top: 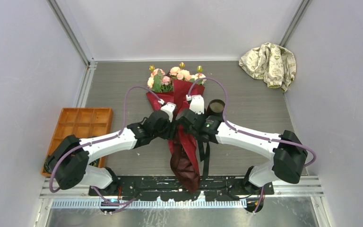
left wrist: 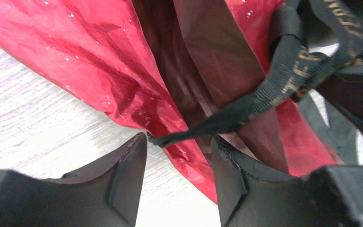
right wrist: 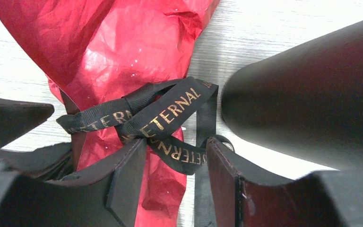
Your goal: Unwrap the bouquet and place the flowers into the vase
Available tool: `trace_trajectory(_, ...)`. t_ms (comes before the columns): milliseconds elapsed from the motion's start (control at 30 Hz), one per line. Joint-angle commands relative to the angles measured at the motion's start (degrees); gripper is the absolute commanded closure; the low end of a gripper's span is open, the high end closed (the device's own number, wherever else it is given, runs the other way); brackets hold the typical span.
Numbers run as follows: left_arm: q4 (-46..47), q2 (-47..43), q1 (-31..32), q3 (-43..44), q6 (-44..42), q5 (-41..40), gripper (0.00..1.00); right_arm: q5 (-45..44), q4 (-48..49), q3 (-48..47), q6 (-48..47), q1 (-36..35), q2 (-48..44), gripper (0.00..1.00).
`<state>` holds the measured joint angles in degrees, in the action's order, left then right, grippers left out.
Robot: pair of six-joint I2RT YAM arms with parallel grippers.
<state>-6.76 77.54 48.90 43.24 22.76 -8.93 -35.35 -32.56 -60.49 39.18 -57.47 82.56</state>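
The bouquet (top: 183, 142) lies lengthwise on the table in dark red paper. Its flowers (top: 176, 75), pink and peach roses with yellow buds, point toward the far wall. A black ribbon (right wrist: 165, 116) with gold lettering is tied round the paper's narrow waist. Both grippers meet over that waist. My left gripper (left wrist: 179, 142) stands open, and a thin ribbon end (left wrist: 194, 130) crosses just beyond its fingertips. My right gripper (right wrist: 176, 146) is open too, with a ribbon loop lying across its tips. The black vase (top: 216, 106) stands upright just right of the bouquet, close beside the right gripper.
An orange compartment tray (top: 80, 125) sits at the left, partly under the left arm. A crumpled beige patterned cloth (top: 269, 64) lies in the far right corner. Grey walls close in the table on both sides and at the back.
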Motion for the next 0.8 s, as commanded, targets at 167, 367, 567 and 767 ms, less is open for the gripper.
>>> trace_trajectory(167,0.8,7.8,0.0,10.1,-3.5,-14.0,0.58,1.1,3.4,1.1,1.1,0.4,-3.5,0.45)
trace_trajectory(367,-1.8,10.1,-0.3,16.3,-4.1,-16.1,0.85,1.8,3.6,2.1,1.3,0.4,-4.2,0.45)
trace_trajectory(567,-5.9,2.8,-1.1,16.7,-2.6,-18.7,1.0,1.2,3.9,2.8,1.0,0.6,-4.8,0.44)
trace_trajectory(767,-11.8,-7.9,-2.8,13.7,0.6,-19.8,1.0,2.3,5.0,2.2,0.7,1.2,-3.5,0.44)
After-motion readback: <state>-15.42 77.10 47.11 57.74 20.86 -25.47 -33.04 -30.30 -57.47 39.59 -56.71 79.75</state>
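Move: The left gripper is at the free end of the black ribbon loop, which lies about 2 cm ahead of its finger pads and roughly level with them. The ribbon knot on the red wrapping is some 6 cm to its right and 3 cm ahead, slightly lower. The vase stands about 17 cm right and 5 cm ahead, and the blossoms about 22 cm straight ahead. From the right gripper the loop end is some 8 cm left, 2 cm ahead and 3 cm lower. Slide the half-open left gripper forward about 7 cm, closing the fingers fully to pinch the end of the ribbon loop. Start rising during the reach and, once shut, lift faster while swinging left, to some 9 cm up, tipping the fingers upward and turning counter-clockwise about 15 degrees. Keep the right gripper nearly still beside the knot, fingers open. ##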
